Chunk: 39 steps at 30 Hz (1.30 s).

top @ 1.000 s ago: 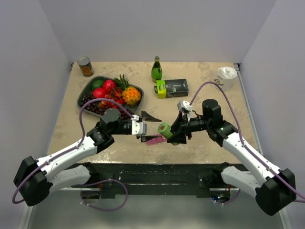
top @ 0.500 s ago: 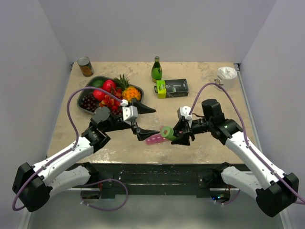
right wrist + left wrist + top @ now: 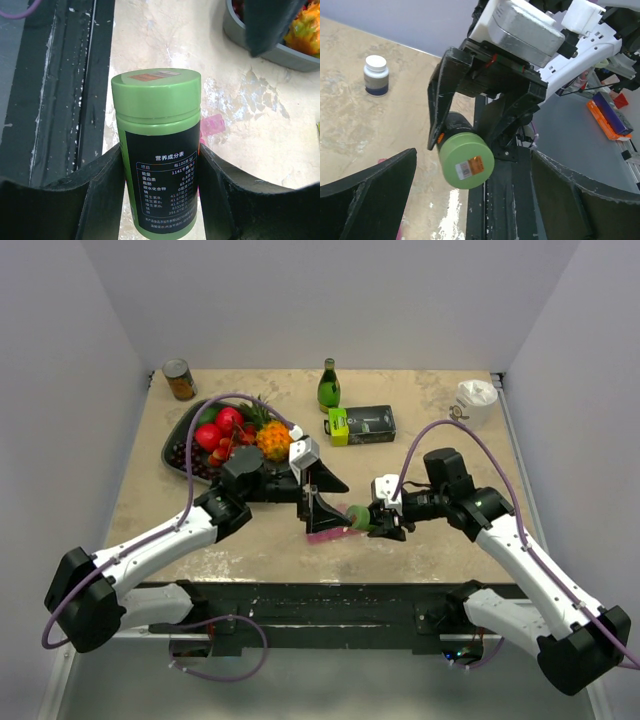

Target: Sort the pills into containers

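My right gripper (image 3: 160,192) is shut on a green bottle (image 3: 157,150) with a green cap and a black label, held well above the table, behind its front edge. In the top view the green bottle (image 3: 353,518) points its cap left, towards my left gripper (image 3: 328,498). That left gripper (image 3: 474,156) stands wide open, and the cap (image 3: 466,160) sits ahead between its fingers without touching them. The pink containers strip (image 3: 322,536) lies on the table beneath both grippers, mostly hidden; one pink end (image 3: 212,125) shows behind the bottle. No pills are in view.
A small white bottle with a white cap (image 3: 375,75) stands on the table. A fruit tray (image 3: 178,443) sits at the back left, with a can (image 3: 179,379) behind it. A green glass bottle (image 3: 329,386), a black-and-green box (image 3: 362,425) and a white cup (image 3: 476,400) stand at the back.
My left gripper has opened wide and swung right, up to the green bottle's cap. The right gripper has sunk slightly towards the table with the bottle.
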Each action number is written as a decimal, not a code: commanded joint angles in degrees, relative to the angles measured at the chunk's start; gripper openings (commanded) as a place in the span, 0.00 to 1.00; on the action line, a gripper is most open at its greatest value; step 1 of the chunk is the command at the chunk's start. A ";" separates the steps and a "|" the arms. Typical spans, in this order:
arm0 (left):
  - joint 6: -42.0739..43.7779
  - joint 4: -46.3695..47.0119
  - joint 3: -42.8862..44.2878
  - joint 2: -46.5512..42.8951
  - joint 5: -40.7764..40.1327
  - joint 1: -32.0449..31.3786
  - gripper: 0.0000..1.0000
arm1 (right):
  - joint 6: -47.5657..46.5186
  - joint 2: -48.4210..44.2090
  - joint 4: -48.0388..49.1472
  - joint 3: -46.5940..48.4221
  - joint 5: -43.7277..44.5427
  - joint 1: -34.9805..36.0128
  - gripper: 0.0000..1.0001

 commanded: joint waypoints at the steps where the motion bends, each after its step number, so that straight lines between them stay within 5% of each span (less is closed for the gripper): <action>1: 0.92 -3.44 2.84 0.15 -3.29 -1.94 0.98 | -0.55 -0.66 2.35 1.86 0.67 0.22 0.00; 18: 9.19 -8.91 6.27 3.84 -17.46 -10.21 0.73 | 2.97 -0.31 4.90 0.72 0.14 0.22 0.00; 23: 9.72 -10.23 7.06 4.89 -15.44 -10.30 0.42 | 3.32 -0.40 5.16 0.36 0.32 0.22 0.00; 27: 10.42 -12.33 7.33 5.42 -12.45 -10.30 0.06 | 3.85 -0.84 5.78 -0.08 0.32 0.31 0.01; 31: 9.72 -16.90 6.02 4.55 -14.02 -10.03 0.00 | 4.64 -1.28 6.30 -0.60 0.14 0.31 0.26; 32: 8.50 -17.35 5.58 3.41 -14.46 -9.77 0.00 | 5.43 -1.45 7.00 -0.78 0.23 0.22 0.62; 34: 7.09 -19.09 3.73 1.83 -15.96 -9.16 0.00 | 6.66 -1.89 8.15 -1.65 0.93 0.22 0.99; 39: 1.20 -26.13 -1.19 -5.73 -22.90 -2.75 0.00 | 10.27 -2.86 12.02 -3.68 3.74 0.13 0.99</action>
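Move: The green-capped bottle, held tilted by the right hand with its cap up and towards the left hand, has its middle about 6 cm to the right of and 6 cm below the left hand, 1 cm back; from the right hand it is some 2 cm left and 2 cm up. The pink pill organizer lies about 22 cm below the left hand, 1 cm ahead; the white bottle stands 25 cm to the right, 11 cm ahead. The green-capped bottle stays in the nearly still right hand while the left hand comes right and down to it, about 3.5 cm each way, narrowing its wide-open fingers until they pinch the cap end. Then the right fingers open wide and let go, and the left hand draws the bottle down and left another 3.5 cm or so, its fingertips tipping downward nearly 20 degrees in all. ##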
